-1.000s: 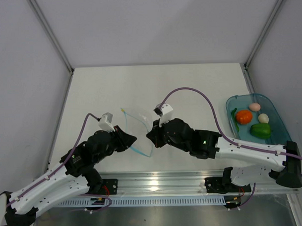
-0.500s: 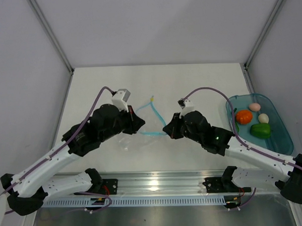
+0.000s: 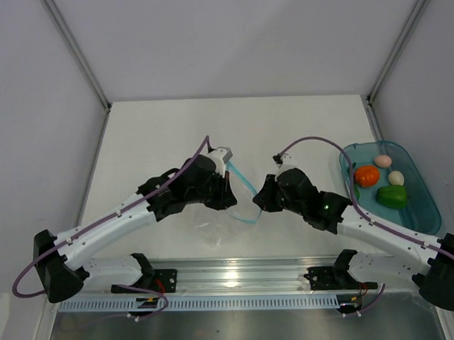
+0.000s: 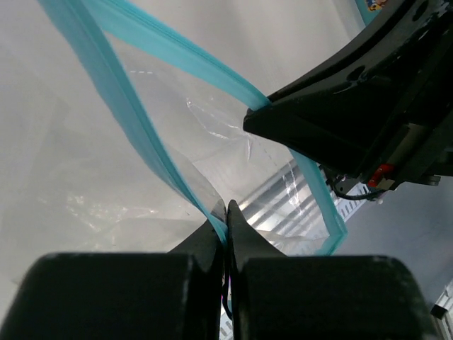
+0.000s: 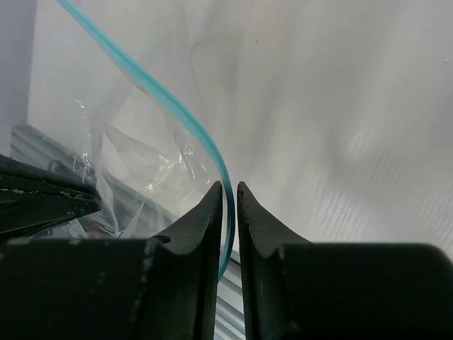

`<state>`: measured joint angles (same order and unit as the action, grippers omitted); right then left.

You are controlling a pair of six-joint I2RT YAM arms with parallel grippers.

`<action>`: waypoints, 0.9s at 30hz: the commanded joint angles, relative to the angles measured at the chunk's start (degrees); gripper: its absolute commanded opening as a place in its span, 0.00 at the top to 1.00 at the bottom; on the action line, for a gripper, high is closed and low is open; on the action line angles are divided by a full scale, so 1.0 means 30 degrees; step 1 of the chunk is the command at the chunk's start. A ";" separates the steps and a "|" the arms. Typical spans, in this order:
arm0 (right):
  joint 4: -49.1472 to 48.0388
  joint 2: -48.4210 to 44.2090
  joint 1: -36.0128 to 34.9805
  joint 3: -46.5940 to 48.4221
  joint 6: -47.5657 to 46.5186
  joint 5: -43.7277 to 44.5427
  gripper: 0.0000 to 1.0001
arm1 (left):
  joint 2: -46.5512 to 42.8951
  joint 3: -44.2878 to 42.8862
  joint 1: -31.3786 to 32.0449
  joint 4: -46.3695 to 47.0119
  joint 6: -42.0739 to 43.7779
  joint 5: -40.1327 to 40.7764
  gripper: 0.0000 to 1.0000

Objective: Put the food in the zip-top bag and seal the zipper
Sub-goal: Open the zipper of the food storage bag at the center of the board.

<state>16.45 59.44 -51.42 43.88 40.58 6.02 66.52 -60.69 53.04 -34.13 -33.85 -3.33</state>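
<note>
The clear zip-top bag (image 3: 214,229) hangs between my two grippers above the table's near middle. Its teal-blue zipper (image 3: 245,184) loops between them, with the mouth apart. My left gripper (image 3: 229,198) is shut on one zipper lip, as the left wrist view (image 4: 226,209) shows. My right gripper (image 3: 259,202) is slightly open around the other lip, with the strip loose between its fingertips in the right wrist view (image 5: 228,188). The food lies in the teal tray (image 3: 422,200) at the right: an orange-red round one (image 3: 367,175), a green pepper (image 3: 392,196) and two pale eggs (image 3: 382,161) (image 3: 396,177).
The tray sits against the table's right edge, beyond my right arm. An aluminium rail (image 3: 238,278) runs along the near edge under both arms. White walls enclose the table on the left, back and right.
My left gripper has swung right, carrying its zipper lip along. The bag's mouth has narrowed and the bag body now hangs lower between the grippers.
</note>
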 commanded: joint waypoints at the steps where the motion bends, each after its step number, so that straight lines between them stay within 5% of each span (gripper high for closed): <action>1: 0.1165 -0.0388 0.0147 0.0372 0.0039 0.1184 0.82 | 0.0558 -0.0426 0.0134 0.1532 0.0675 -0.1319 0.99; 5: 0.3095 -0.1031 0.0177 0.1193 -0.0049 0.2093 0.60 | 0.1233 -0.0689 0.0134 0.2117 0.0881 -0.1876 0.99; 12: 0.6525 -0.2525 0.0177 0.3243 0.0418 0.4493 0.01 | 0.2756 -0.1509 0.0075 0.2323 0.1555 -0.1936 0.99; 21: 1.1069 -0.4899 0.2135 0.4446 0.2882 1.0206 0.01 | 0.2992 -0.1129 0.0017 0.3202 0.1819 -0.2843 0.99; 27: 1.3239 -0.6073 0.7989 0.4856 0.3765 1.0946 0.01 | 0.2670 -0.0398 0.0017 0.4432 0.1468 -0.4219 0.99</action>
<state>51.59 42.19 -33.43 55.92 49.58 34.41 76.09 -62.57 53.01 -24.91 -29.91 -12.51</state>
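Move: The left hand pinches the bag's left zipper strip; the right strip is about 10 cm to its right, level with it. The right hand still has that right strip between its fingers, with the left strip some 10 cm to its left, level. The food bin is about 42 cm to the right hand's right, 3 cm ahead and 13 cm lower; in it the tomato lies 35 cm right, 7 cm ahead. Right hand lets go, swings 20 cm right and up towards the bin; left, still pinching, follows 5 cm. ##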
